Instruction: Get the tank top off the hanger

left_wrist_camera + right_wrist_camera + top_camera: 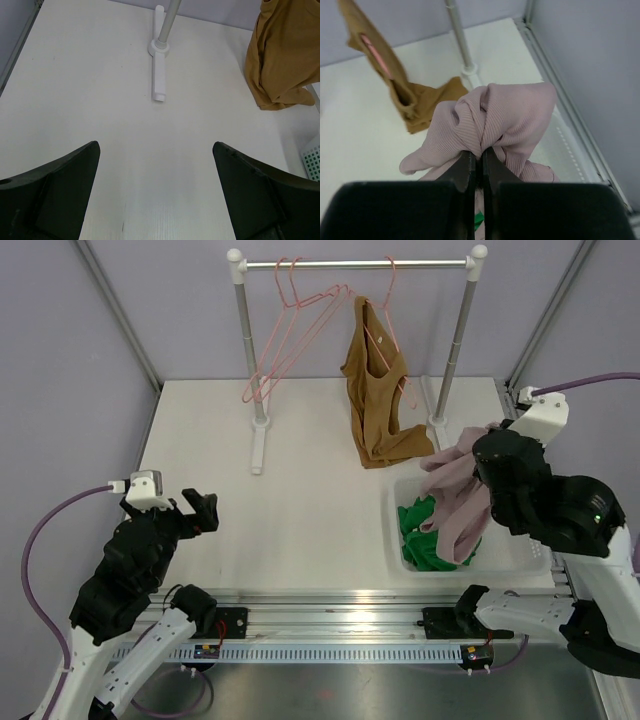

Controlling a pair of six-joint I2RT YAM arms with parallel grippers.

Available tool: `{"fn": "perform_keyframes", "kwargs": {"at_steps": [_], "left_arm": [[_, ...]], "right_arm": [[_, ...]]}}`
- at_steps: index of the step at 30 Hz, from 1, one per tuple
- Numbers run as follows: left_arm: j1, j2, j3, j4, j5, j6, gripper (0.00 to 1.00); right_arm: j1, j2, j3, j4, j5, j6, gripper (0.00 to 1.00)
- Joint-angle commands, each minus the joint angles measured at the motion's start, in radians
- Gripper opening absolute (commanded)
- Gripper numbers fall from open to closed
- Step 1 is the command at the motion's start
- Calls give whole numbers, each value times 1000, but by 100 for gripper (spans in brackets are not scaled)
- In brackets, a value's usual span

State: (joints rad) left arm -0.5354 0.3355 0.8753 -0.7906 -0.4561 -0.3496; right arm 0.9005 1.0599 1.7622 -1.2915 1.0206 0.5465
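Note:
A brown tank top hangs on a pink hanger from the rack rail; it also shows in the left wrist view and the right wrist view. My right gripper is shut on a bunched pink ribbed garment, held above the white basket. In the top view that pink garment drapes down from the right gripper into the basket. My left gripper hovers open over bare table at the near left, nothing between its fingers.
Two empty pink hangers hang on the white rack, whose left post and foot stand ahead of the left gripper. Green clothes lie in the basket. Purple walls and metal frame posts enclose the table.

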Motion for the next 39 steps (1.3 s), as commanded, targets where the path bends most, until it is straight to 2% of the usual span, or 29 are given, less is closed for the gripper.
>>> {"fn": "perform_keyframes", "kwargs": {"at_steps": [1, 8, 13, 15, 18, 21, 24, 27, 28, 29, 30, 35, 37, 38, 39], "left_arm": [[2, -4, -2, 56, 7, 20, 99], [2, -1, -7, 65, 31, 24, 99], [2, 0, -6, 68, 45, 27, 99], [2, -7, -6, 65, 43, 26, 99], [2, -30, -6, 60, 30, 21, 99], [2, -56, -7, 59, 14, 17, 99], [2, -75, -7, 51, -10, 6, 99], [3, -58, 7, 22, -87, -34, 99], [14, -49, 11, 13, -110, -46, 99], [24, -38, 16, -4, -140, -57, 99], [40, -18, 21, -6, -145, -63, 99], [185, 39, 24, 11, -89, -55, 99], [247, 51, 24, 22, -64, -35, 99], [264, 60, 25, 33, -40, -29, 99], [273, 66, 30, 34, -32, -22, 99]], "right_arm": [[-115, 43, -142, -36, 17, 55, 0], [-374, 19, -492, 90, -152, 165, 0], [-477, -70, -783, 391, -356, 251, 0], [-500, -101, -883, 451, -347, 372, 0], [-544, -74, -963, 498, -347, 464, 0], [-595, 39, -988, 566, -405, 425, 0], [-603, 153, -942, 470, -352, 448, 0], [-601, 119, -916, 400, -310, 458, 3], [-601, 94, -908, 406, -310, 437, 6], [-603, 66, -897, 406, -309, 416, 24], [-603, 14, -864, 388, -294, 388, 99], [-601, -81, -709, 324, -263, 227, 99], [-603, -104, -633, 319, -306, 153, 100], [-603, -112, -613, 330, -342, 50, 99], [-603, -126, -571, 345, -426, 3, 99]]}}
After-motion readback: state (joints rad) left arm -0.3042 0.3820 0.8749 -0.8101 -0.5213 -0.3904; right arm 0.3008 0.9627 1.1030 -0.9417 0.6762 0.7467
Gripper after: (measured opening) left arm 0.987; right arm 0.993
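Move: The mauve tank top hangs already bunched in the right hand's shut fingers. The basket it is bound for lies about 7 cm to that hand's right, 2 cm ahead and some 38 cm below; the green tank top already in it is nearly straight below the hand, about 1 cm ahead and 1 cm left. The hanging brown tank top is roughly 25 cm ahead, 12 cm left and 15 cm lower. From the left hand the basket lies around 59 cm right, 5 cm ahead and 25 cm down. The mauve tank top is lowered quickly into the basket, the right hand sinking some 33 cm while drifting right and slightly forward, turning clockwise and tipping its fingers down about 30 degrees. At the bottom the fingers open wide and let go, and the hand rises straight off. The empty left hand ends by swinging left and a little counter-clockwise. ##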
